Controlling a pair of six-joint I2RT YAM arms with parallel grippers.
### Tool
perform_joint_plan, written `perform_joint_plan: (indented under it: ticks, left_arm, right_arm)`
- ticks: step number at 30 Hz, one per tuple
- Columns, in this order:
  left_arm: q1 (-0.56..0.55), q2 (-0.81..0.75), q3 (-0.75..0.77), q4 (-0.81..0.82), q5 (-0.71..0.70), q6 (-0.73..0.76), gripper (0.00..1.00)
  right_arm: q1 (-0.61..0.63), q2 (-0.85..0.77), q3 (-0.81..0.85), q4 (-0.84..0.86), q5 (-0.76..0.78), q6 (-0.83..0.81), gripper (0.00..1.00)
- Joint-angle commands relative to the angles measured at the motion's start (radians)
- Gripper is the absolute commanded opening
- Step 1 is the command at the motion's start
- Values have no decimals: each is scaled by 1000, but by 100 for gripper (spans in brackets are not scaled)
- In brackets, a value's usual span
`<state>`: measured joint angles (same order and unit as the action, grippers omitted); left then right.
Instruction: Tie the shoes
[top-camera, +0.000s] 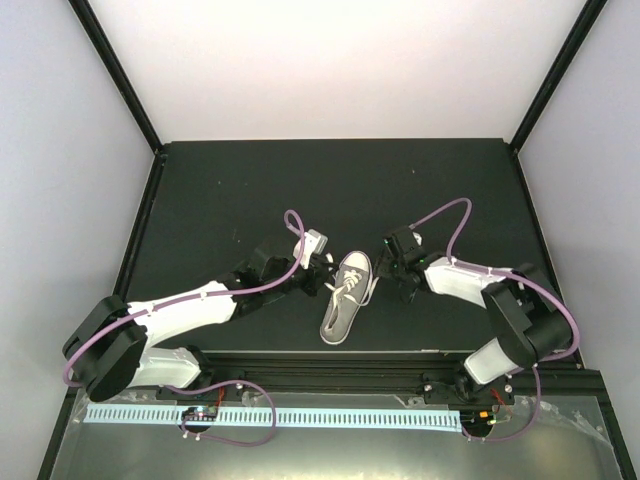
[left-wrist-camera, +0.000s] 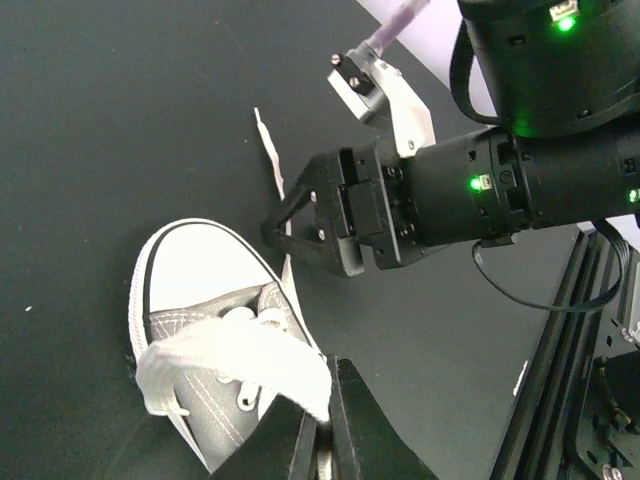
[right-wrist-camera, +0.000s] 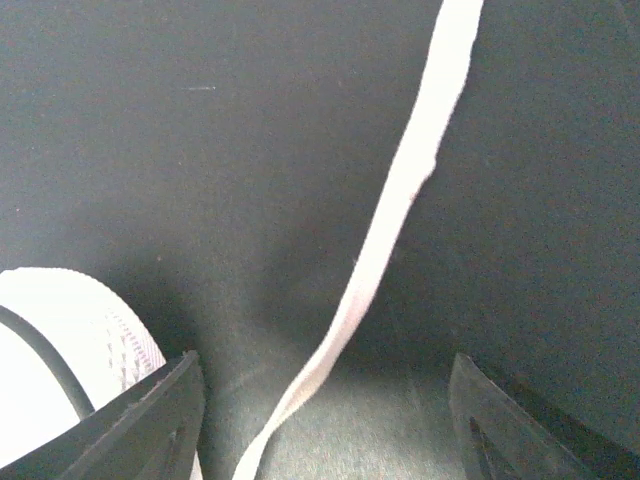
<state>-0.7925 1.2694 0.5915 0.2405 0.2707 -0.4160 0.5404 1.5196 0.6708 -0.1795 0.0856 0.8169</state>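
Observation:
The grey shoe (top-camera: 345, 300) with its white toe cap lies on the black mat, toe pointing away from the arm bases. My left gripper (top-camera: 324, 275) is at its left side. In the left wrist view this gripper (left-wrist-camera: 325, 425) is shut on a flat white lace (left-wrist-camera: 235, 365) pulled across the shoe's tongue (left-wrist-camera: 215, 320). My right gripper (top-camera: 393, 268) is low at the shoe's right, by the toe. Its fingers (right-wrist-camera: 150, 420) stand open on either side of the other lace (right-wrist-camera: 400, 190), which lies on the mat between them, untouched. The toe rubber (right-wrist-camera: 50, 340) shows at lower left.
The black mat (top-camera: 330, 190) is bordered by black posts and pale walls. A metal rail (top-camera: 330, 365) runs along the near edge, close behind the shoe's heel. The right arm's wrist (left-wrist-camera: 500, 180) hangs just beyond the toe in the left wrist view.

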Motion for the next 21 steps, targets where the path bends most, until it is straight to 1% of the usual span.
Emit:
perform_joint_plan:
  ticks: [1, 5, 7, 9, 12, 13, 16, 21]
  left_arm:
    - [-4, -20, 8, -30, 21, 11, 1]
    - [-4, -29, 14, -49, 19, 12, 2]
    - [-4, -36, 17, -58, 15, 12, 2]
    - [-4, -43, 17, -66, 14, 16, 2]
    - [-4, -48, 16, -72, 25, 32, 2]
    - [-3, -47, 17, -75, 33, 42, 2]
    - [-4, -38, 31, -99, 68, 89, 2]
    - [-2, 4, 89, -157, 144, 181, 1]
  right_arm:
    - [45, 73, 26, -33, 86, 4, 63]
    - [81, 107, 29, -72, 137, -8, 51]
    - [89, 124, 23, -72, 127, -25, 39]
    - [94, 141, 15, -74, 110, -40, 22]
    - [95, 127, -19, -66, 92, -48, 4]
    - [96, 108, -33, -68, 90, -48, 2]
    - [94, 5, -56, -100, 111, -57, 2]
    - [92, -250, -31, -188, 183, -102, 2]
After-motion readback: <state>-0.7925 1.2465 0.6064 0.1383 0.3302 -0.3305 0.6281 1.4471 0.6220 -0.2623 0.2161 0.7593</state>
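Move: The purple-tipped free lace lies almost under the right hand, running between its open fingers: about 1 cm ahead, 1 cm left and 1 cm below. The shoe's toe cap is some 6 cm left and 2 cm ahead of that hand, about 1 cm up; the lace knot on the shoe is some 7 cm left, 2 cm back and 4 cm up. From the left hand, the free lace is roughly 11 cm right, 4 cm ahead and 13 cm down. Sinking about 1 cm and easing slightly left, the right hand shuts its wide-open fingers on the free lace beside the shoe, its left side dipping a little. Keeping the pinch, it then turns round and pulls back about 3 cm and some 2 cm right, rising slightly. The left hand keeps its closed grip on the other lace's loop, drifting back only a centimetre or so. ##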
